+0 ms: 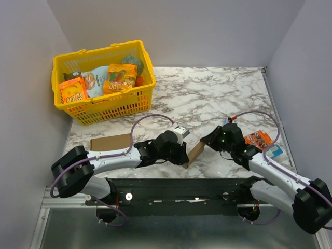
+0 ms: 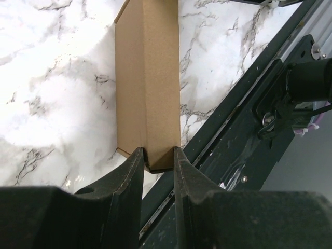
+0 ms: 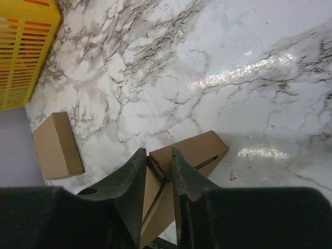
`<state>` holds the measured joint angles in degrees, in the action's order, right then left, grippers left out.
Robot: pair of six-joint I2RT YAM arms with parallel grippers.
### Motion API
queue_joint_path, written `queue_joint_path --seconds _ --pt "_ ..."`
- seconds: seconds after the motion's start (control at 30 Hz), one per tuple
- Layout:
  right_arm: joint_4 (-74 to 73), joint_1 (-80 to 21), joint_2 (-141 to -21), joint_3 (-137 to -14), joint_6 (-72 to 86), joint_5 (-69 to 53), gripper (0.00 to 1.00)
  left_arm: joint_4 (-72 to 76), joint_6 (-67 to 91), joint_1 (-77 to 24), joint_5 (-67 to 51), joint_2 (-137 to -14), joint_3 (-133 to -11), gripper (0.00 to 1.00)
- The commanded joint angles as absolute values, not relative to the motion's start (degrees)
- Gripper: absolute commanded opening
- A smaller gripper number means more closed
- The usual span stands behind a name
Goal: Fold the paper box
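The paper box (image 1: 196, 152) is a small brown cardboard piece, part folded, standing tilted on the marble near the table's front edge. My left gripper (image 1: 181, 153) is shut on its near end. In the left wrist view the box (image 2: 148, 78) runs away from the gripper (image 2: 157, 153), with both fingers pressed against its sides. My right gripper (image 1: 210, 139) reaches it from the right. In the right wrist view the fingers (image 3: 139, 161) straddle the box's (image 3: 199, 150) flap end, and the gripper (image 3: 156, 154) is still closed on it, just starting to open.
A yellow basket (image 1: 111, 106) of packaged food stands at the back left, its wall also in the right wrist view (image 3: 21, 52). A flat brown cardboard rectangle (image 1: 110, 141) lies just behind the left arm. Orange and blue packets (image 1: 259, 140) lie at the right. A dark rail (image 2: 233, 129) borders the near edge.
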<state>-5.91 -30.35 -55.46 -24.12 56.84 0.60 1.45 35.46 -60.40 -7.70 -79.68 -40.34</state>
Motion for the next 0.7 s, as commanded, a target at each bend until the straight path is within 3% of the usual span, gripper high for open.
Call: queue_joint_path --seconds 0.0,0.07,0.1,0.2,0.47,0.67 --pt "-12.3 -32.5 -59.4 -23.6 55.6 -7.7 0.44 -15.0 33.6 -60.6 1.4 -81.7 -35.0 0.0" --pt "-13.4 -32.5 -58.9 -25.2 54.7 -5.9 0.52 -14.9 34.5 -60.6 2.6 -81.1 -35.3 0.0" --pt "-15.0 -32.5 -57.7 -26.4 54.8 -5.2 0.61 -14.9 34.5 -60.6 2.9 -80.9 -35.6 0.0" --pt "-19.0 -32.5 -55.2 -27.4 54.8 -2.5 0.7 -15.6 34.3 -60.6 4.2 -80.7 -37.6 0.0" --pt "-24.1 -32.5 -43.3 -23.3 61.7 -3.6 0.74 -16.8 33.8 -60.6 3.9 -78.7 -40.3 0.0" --pt "-20.0 -32.5 -41.7 -22.9 65.1 -7.0 0.75 -15.4 33.9 -60.7 1.0 -78.5 -40.3 0.0"
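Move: Just behind and to the left of the right fingertips is the middle of the folded paper box, some 5 cm back, 4 cm left and 3 cm lower. From the left hand, pinching its near end, that middle lies about 5 cm ahead, 5 cm right and 3 cm below. A blue packet lies roughly 4 cm ahead of the right hand, 12 cm to its right and 7 cm below; an orange packet lies level with that hand, about 26 cm right. Opening wide, the right fingers come free of the box's far end corner, and that hand draws back about 5 cm to beside the box's right side, dipping about 1 cm before rising again. The left hand keeps its pinch on the near end, easing about 1 cm left with a slight lift and turning about 5 degrees counter-clockwise. ##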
